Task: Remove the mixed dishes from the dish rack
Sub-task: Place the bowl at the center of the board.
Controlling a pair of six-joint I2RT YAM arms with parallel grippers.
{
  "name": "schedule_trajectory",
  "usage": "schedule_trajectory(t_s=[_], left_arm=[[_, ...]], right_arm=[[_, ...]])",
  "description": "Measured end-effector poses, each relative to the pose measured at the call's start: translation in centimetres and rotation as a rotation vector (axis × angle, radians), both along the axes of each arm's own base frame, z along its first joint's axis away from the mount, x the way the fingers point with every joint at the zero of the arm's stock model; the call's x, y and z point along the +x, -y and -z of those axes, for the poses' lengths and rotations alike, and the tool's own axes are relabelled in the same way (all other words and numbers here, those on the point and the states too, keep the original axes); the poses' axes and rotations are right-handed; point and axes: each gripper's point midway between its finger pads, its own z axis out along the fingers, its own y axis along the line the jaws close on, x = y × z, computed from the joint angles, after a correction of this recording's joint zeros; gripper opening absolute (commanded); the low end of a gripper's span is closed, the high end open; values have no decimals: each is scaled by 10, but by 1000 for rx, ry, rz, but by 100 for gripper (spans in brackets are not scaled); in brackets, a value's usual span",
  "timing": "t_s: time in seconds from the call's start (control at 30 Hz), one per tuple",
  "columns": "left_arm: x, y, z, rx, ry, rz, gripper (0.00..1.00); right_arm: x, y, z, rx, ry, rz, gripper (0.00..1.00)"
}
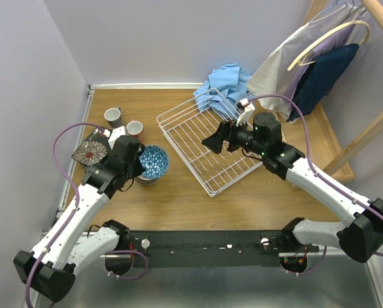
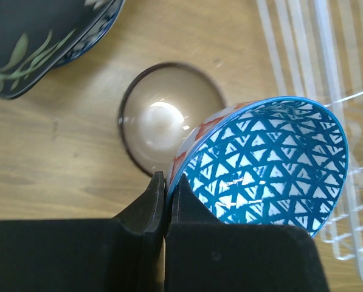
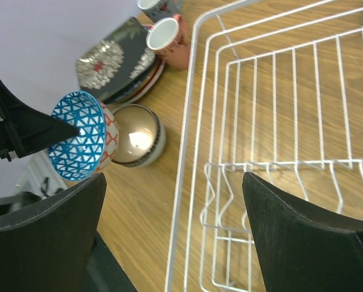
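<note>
My left gripper [image 2: 167, 182] is shut on the rim of a blue triangle-patterned bowl [image 2: 266, 164], holding it tilted just above a brown bowl [image 2: 163, 115] on the table. From above, the blue bowl [image 1: 154, 160] hangs left of the white wire dish rack [image 1: 210, 144], which holds no dishes. A black floral plate [image 1: 92, 151] tops a stack of plates at the left, with a grey cup [image 1: 113, 117] and a red cup [image 1: 135, 129] behind it. My right gripper [image 3: 172, 176] hovers open over the rack, nothing between its fingers.
A blue cloth [image 1: 226, 83] lies behind the rack. Clothes on hangers [image 1: 319, 64] and a wooden clothes rack [image 1: 371, 128] stand at the right. Walls close in the table's left and back edges.
</note>
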Motion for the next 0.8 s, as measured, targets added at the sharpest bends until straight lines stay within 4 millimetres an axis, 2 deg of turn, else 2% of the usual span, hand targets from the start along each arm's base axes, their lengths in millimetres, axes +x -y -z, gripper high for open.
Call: schedule_trajectory(t_s=[0.07,0.27,0.5,0.57,0.67,0.7,0.8], left_arm=[[-5,-6,18,54,-83,-15,0],[0,-16,41,113,-181,-51,0],[8,-30,70,126,-248,-109,1],[7,-33,80,122,-260,-121,7],[5,-36,90,117,-272,-131,22],[5,-36,91,110,-273,-133,33],[8,-33,92,93,-259,-130,46]], right_arm=[[0,5,5,-33,3,10,100],[-1,12,11,-82,12,20,100],[-4,22,8,-117,48,32,100],[-6,25,8,-126,53,35,100],[-7,28,12,-146,55,38,100],[-7,29,13,-150,53,39,100],[-7,30,16,-165,55,42,100]])
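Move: The left hand holds the blue bowl by its left rim. The stacked bowls it is going to have their middle about 2 cm ahead, 2 cm to the right and 13 cm below the hand. At table height, the dark plates lie some 21 cm left and 10 cm ahead, and the reddish mug about 19 cm ahead and 4 cm left. From the idle right hand, the stack is roughly 24 cm left, 8 cm back and 20 cm below. Downwards about 9 cm, easing some 3 cm to the left, the left hand lowers the blue bowl onto the stacked bowls, its fingers tipping about 15 degrees further down. As the descent stops, the fingers part around the left rim to about a third open. The right hand, open and empty, shifts some 3 cm right, away from the stack, and sinks slightly. ##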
